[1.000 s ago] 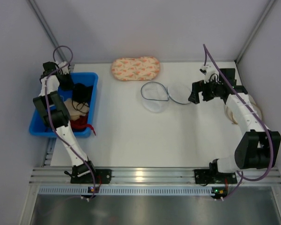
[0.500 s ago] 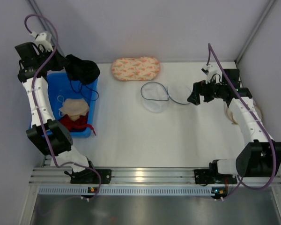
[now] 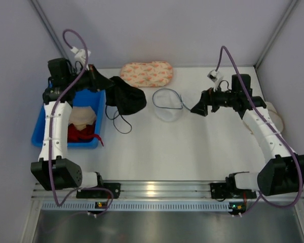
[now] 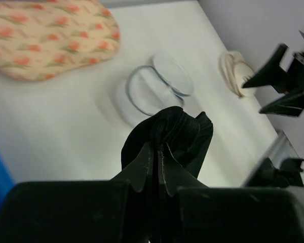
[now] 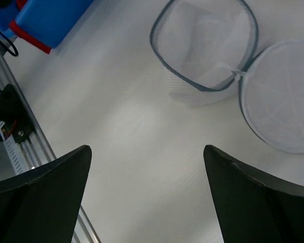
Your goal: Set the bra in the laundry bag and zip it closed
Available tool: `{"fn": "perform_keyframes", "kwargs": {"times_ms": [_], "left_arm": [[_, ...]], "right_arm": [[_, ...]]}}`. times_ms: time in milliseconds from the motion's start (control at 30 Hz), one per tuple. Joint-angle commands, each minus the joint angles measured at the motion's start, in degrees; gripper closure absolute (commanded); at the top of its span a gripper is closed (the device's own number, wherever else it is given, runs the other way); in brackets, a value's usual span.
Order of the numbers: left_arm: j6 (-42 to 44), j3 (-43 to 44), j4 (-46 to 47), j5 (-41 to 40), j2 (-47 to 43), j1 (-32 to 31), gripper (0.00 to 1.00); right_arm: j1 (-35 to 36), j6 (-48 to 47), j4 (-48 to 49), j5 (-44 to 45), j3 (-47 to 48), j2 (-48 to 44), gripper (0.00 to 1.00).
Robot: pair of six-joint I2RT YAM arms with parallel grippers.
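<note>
The black bra (image 3: 126, 99) hangs bunched above the table, between the blue bin and the laundry bag, its thin straps dangling toward the table. My left gripper (image 3: 102, 83) is shut on it; in the left wrist view the fingertips (image 4: 159, 152) pinch the bra's dark fabric (image 4: 175, 132). The laundry bag (image 3: 167, 105) is a round white mesh bowl lying open on the table, its lid (image 3: 193, 100) flipped out to the right. My right gripper (image 3: 199, 108) hovers just right of the bag, open and with nothing in it. From the right wrist, the bag (image 5: 205, 45) and lid (image 5: 283, 96) lie ahead of the open gripper (image 5: 147, 151).
A blue bin (image 3: 37, 135) at the left holds a beige cloth (image 3: 81, 116) and a red garment (image 3: 82, 133). A peach patterned pouch (image 3: 147, 74) lies at the back. A second round bag with beige trim (image 3: 274, 112) sits at the right edge, partly behind my right arm.
My left arm lifted the black bra out of the blue bin and swung it right, toward the bag. My right gripper shifted slightly left, nearer the bag's lid.
</note>
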Motion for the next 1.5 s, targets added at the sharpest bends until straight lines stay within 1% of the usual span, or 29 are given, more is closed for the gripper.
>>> {"fn": "perform_keyframes", "kwargs": {"times_ms": [0,67,100,133,167,233,267,300,333,367,433,500,600,733,967,1133,1200,1233,1267,1300,1333,1367,1400,1467], "left_arm": [[-3.20,-6.89,2.77,0.92,-5.12,-7.57,1.00],[-6.79,-10.60,5.14,-1.88,-7.14,-13.55,1.00],[-8.37,-14.01,7.94,-2.68,-7.67,-15.23,1.00],[-11.35,-15.61,8.92,-3.65,-8.46,-17.94,1.00],[-12.59,-16.85,9.63,-6.53,-8.55,-19.27,1.00],[-16.97,-19.84,12.34,-8.84,-8.81,-22.52,1.00],[-18.48,-20.72,13.23,-9.80,-8.73,-23.15,1.00],[-19.89,-21.86,14.28,-11.46,-8.38,-23.67,1.00],[-22.60,-22.30,14.73,-12.35,-7.85,-23.68,1.00],[-23.67,-22.57,14.99,-13.23,-7.67,-23.77,1.00],[-25.95,-22.31,15.70,-16.03,-6.45,-24.03,1.00],[-26.49,-21.00,15.70,-18.24,-5.57,-25.17,1.00],[-27.98,-19.85,15.70,-20.44,-3.38,-27.18,1.00],[-28.60,-20.02,15.70,-22.55,-1.17,-29.13,1.00],[-30.27,-20.90,16.14,-22.91,1.11,-29.22,1.00],[-30.36,-20.99,16.23,-22.38,1.73,-29.39,1.00],[-30.62,-21.51,16.40,-21.42,1.64,-29.57,1.00],[-30.71,-21.69,16.49,-21.06,1.56,-29.66,1.00],[-30.62,-22.48,16.49,-20.54,1.21,-29.66,1.00],[-30.10,-23.01,16.40,-19.58,0.94,-29.66,1.00],[-29.23,-24.40,16.32,-18.96,0.24,-29.66,1.00],[-29.22,-25.11,16.40,-18.52,0.24,-29.66,1.00],[-27.83,-25.90,16.40,-17.73,-0.72,-29.66,1.00],[-25.89,-28.36,16.40,-17.63,-2.30,-29.66,1.00]], "right_arm": [[5.48,1.01,5.60,-3.57,0.53,-2.30,0.08],[9.34,-0.04,4.99,-3.92,1.50,-1.86,0.08],[10.49,-0.31,4.64,-4.10,1.76,-1.68,0.10],[11.72,-1.01,4.29,-4.45,2.29,-1.51,0.11],[13.64,-1.27,3.93,-4.63,2.55,-1.42,0.13],[15.32,-0.93,3.93,-5.15,3.17,-1.07,0.24],[16.46,-0.14,4.97,-5.42,3.34,-1.07,0.29],[17.00,1.00,5.85,-5.33,3.35,-1.07,0.37],[18.05,4.23,7.26,-5.07,3.09,-0.98,0.40],[18.58,5.83,9.88,-5.07,3.08,-0.89,0.42],[19.98,11.70,12.18,-3.93,3.43,-0.02,0.47],[20.69,14.97,15.25,-3.14,3.87,1.12,0.51],[22.10,19.80,17.37,-1.38,5.36,4.63,0.54],[26.30,21.49,17.73,1.78,8.87,11.39,0.54],[33.78,18.85,15.71,10.56,12.31,17.56,0.53],[36.51,18.24,15.27,12.59,13.71,20.81,0.51],[37.13,16.75,14.30,14.96,14.07,21.95,0.59],[37.30,16.48,14.13,15.67,13.98,22.13,0.66],[37.30,16.13,13.08,17.59,13.89,22.22,0.80],[37.13,15.26,12.81,18.31,13.28,21.70,0.88],[36.87,15.07,13.07,18.49,11.45,19.96,1.00],[36.34,15.07,13.07,17.97,11.43,19.94,1.00],[34.77,15.07,13.94,16.83,8.65,17.42,1.00],[32.66,15.16,14.65,12.36,5.56,14.33,1.00]]}}
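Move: Out from the left gripper, which already holds the black bra (its body about 8 cm to the right, 2 cm back and 8 cm lower), the open laundry bag lies some 27 cm right, 11 cm ahead and 31 cm below; the blue bin is about 33 cm left, 4 cm ahead and 29 cm down. For the empty right hand the bra is roughly 39 cm left, 3 cm ahead and 5 cm up; the bag lies 19 cm left, 17 cm ahead and the bag lid 19 cm straight ahead, both about 20 cm down. Swinging right and down about 15 cm each way, the left hand carries the bra to the near side of the laundry bag, drawing back first, then easing slightly forward, fingers tipping down some 30 degrees. The right hand sweeps about 20 cm left to meet the bra, half narrowing its fingers, rising a little and then dipping, and at last shuts them on the cloth beside the left fingertips. ##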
